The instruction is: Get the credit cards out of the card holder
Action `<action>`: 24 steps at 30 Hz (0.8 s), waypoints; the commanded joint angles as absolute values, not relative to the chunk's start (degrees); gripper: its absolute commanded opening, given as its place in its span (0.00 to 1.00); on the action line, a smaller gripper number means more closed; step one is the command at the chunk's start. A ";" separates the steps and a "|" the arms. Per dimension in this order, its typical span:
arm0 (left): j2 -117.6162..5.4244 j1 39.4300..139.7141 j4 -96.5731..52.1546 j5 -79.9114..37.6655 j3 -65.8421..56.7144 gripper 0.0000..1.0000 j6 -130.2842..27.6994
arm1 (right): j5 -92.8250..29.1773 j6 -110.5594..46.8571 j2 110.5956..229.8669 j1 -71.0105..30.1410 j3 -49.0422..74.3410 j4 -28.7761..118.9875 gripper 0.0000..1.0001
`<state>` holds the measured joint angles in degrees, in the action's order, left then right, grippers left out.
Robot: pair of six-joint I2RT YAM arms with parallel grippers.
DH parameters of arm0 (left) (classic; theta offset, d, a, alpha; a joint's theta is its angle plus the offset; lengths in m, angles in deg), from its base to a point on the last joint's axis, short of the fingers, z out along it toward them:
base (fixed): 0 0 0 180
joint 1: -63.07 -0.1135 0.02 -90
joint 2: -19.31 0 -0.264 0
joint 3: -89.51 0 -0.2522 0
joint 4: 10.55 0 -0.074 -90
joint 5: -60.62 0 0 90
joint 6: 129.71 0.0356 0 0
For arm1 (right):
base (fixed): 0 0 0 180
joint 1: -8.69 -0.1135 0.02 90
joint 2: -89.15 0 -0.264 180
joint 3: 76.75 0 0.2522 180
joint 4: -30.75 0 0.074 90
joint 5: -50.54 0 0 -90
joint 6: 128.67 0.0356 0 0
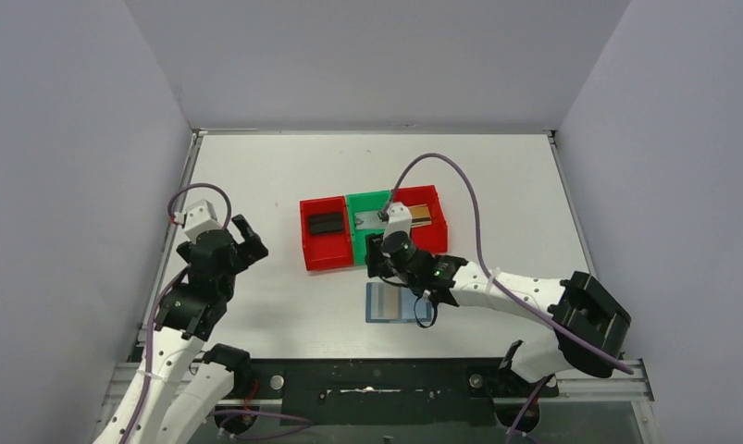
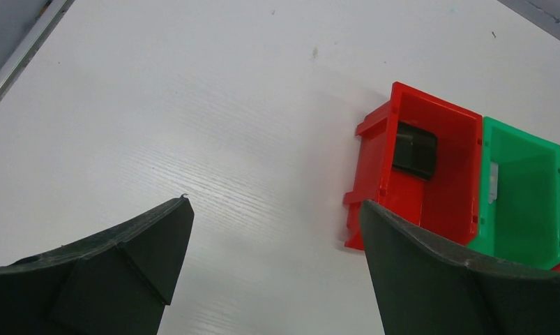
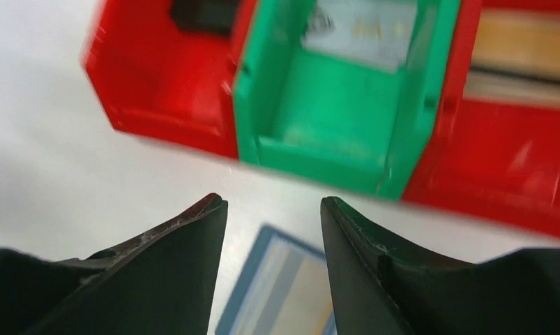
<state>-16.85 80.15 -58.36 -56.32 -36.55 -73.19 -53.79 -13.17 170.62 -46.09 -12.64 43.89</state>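
Note:
The card holder (image 1: 390, 303) lies open on the table near the front, its striped light-blue inside (image 3: 284, 293) facing up. My right gripper (image 1: 390, 268) hangs over its far edge, tilted toward the bins. Its jaws (image 3: 273, 201) are open with nothing between them. A black credit card (image 1: 326, 224) lies in the left red bin. A silver-grey card (image 3: 364, 31) is in the green bin. A gold-brown card (image 3: 524, 52) rests in the right red bin. My left gripper (image 1: 247, 242) is wide open (image 2: 275, 202) and empty, left of the bins.
Three joined bins stand mid-table: the left red bin (image 1: 323, 254), the green bin (image 1: 360, 248) and the right red bin (image 1: 434, 239). In the left wrist view the left red bin (image 2: 374, 160) is close to my right finger. Grey walls enclose the table.

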 commanded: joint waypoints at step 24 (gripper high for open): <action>-20.03 79.82 -55.56 -54.37 -36.59 0.92 -71.09 | -64.43 18.49 182.33 -55.20 -15.16 60.65 0.46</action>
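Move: The cards in the holder's left pocket lie about 8 cm back, 4 cm to the right and some 13 cm below the half-open right hand. The holder's empty right pocket sits 7 cm to the right of the cards. The green bin stands about 9 cm ahead and 1 cm right of the hand, and the left red bin 8 cm ahead and 9 cm to its left. From the idle left hand the cards are about 29 cm right, 6 cm back and 19 cm below. Down and back, drifting to its right, the right hand sweeps about 15 cm from in front of the green bin to the card-filled left pocket, fast at first, then easing. The wrist tips the fingers some 20 degrees further down and turns clockwise almost as much. The fingers stay about half open and end astride the pocket, tips close to its face; contact can't be made out. ##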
